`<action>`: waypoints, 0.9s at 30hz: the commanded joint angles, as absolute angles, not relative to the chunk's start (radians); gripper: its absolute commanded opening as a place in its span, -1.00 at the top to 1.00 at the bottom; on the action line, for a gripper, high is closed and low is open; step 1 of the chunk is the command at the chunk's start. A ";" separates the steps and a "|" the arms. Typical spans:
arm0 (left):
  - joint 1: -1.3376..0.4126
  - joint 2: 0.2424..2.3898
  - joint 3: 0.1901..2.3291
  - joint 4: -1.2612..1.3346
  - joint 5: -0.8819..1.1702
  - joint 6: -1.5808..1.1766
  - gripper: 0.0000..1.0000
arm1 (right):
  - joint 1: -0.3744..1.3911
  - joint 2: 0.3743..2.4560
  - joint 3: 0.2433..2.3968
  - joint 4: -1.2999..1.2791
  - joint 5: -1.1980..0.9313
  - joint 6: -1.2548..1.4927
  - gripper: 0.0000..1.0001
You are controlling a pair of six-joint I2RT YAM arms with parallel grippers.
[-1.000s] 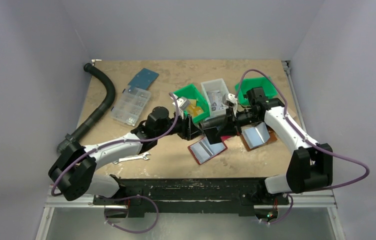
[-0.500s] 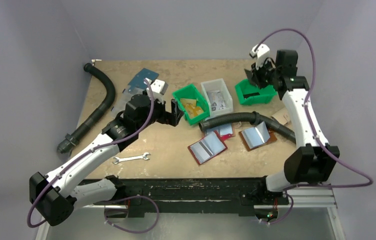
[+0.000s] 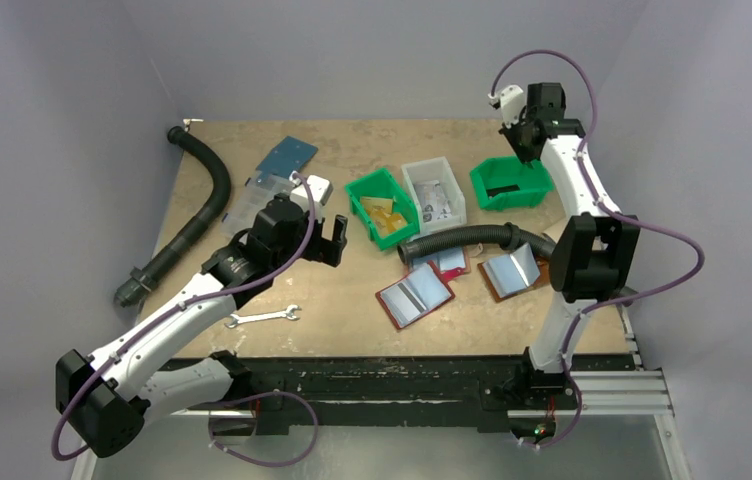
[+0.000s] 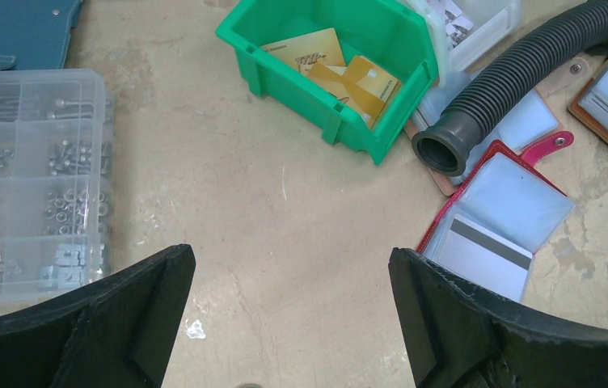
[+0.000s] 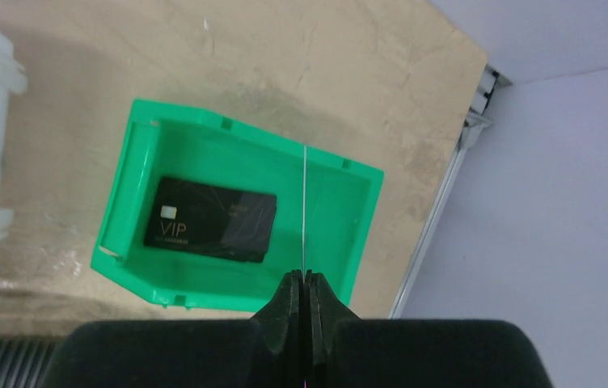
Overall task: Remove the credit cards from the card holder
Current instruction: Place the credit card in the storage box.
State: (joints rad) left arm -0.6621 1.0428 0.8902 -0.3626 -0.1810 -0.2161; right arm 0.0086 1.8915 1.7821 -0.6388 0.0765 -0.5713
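The maroon card holder (image 3: 414,297) lies open on the table, pale blue pockets up; the left wrist view shows the card holder (image 4: 527,202) with its red tab and a striped credit card (image 4: 487,255) in the near pocket. My left gripper (image 3: 330,238) hangs open to the holder's left over bare table, and nothing sits between the jaws of the left gripper (image 4: 293,255). My right gripper (image 5: 304,276) is shut on a thin black card (image 5: 305,210) seen edge-on. It hovers over a green bin (image 5: 325,242) with a black VIP card (image 5: 210,218) inside.
A corrugated hose (image 3: 457,238) crosses above the holder, covering part of another folder (image 3: 444,262). A brown folder (image 3: 512,272) lies to the right. A green bin (image 4: 365,121) holds tan-orange cards. Also present: white bin (image 3: 434,195), clear parts box (image 4: 30,178), wrench (image 3: 264,318).
My left gripper opened and drew back left from the holder area. My right arm swung to the back right, over the far green bin, still pinching the card.
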 commanded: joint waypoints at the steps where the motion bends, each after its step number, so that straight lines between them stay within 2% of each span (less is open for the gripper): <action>1: -0.658 1.015 0.892 -0.357 -0.216 -0.195 -0.98 | 0.017 1.909 1.845 -0.698 0.126 -0.636 1.00; 13: -0.657 1.020 0.892 -0.362 -0.226 -0.197 -0.98 | 0.020 2.006 1.792 -0.613 0.217 -0.664 0.98; 16: -0.656 1.022 0.892 -0.362 -0.223 -0.196 -0.98 | 0.027 2.029 1.796 -0.622 0.212 -0.658 0.85; 20: -0.655 1.017 0.891 -0.360 -0.221 -0.196 -0.98 | 0.032 2.023 1.803 -0.659 0.141 -0.615 0.49; 22: -0.654 1.018 0.889 -0.358 -0.215 -0.197 -0.98 | 0.032 1.999 1.816 -0.691 0.012 -0.565 0.33; 25: -0.651 1.020 0.889 -0.356 -0.201 -0.196 -0.98 | 0.031 1.936 1.801 -0.713 -0.099 -0.514 0.19; 27: -0.651 1.019 0.889 -0.356 -0.192 -0.199 -0.98 | 0.030 1.887 1.766 -0.717 -0.180 -0.482 0.17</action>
State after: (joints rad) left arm -0.6609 1.0336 0.8898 -0.3687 -0.2111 -0.2157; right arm 0.0261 2.0300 1.7885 -0.6968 0.0185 -0.5705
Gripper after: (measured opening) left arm 0.993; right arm 0.406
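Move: The card is still pinched edge-on in the right hand. The green box it goes to has its middle about 6 cm ahead of this hand, 3 cm to its right and 16 cm below. The first VIP card lies inside, 5 cm ahead, 1 cm right and 18 cm below the hand; the white box is 3 cm ahead and 16 cm left. From the left hand, the green box is some 28 cm ahead and 42 cm right. The black card, held shut in the right fingers, is lowered about 6 cm towards the green box, the hand drifting nearly 2 cm right and tipping some 10 degrees further down. The fingers then part to a bit under half open, letting go of the card, while the hand sinks a little more and swings back about 4 cm to the left. ##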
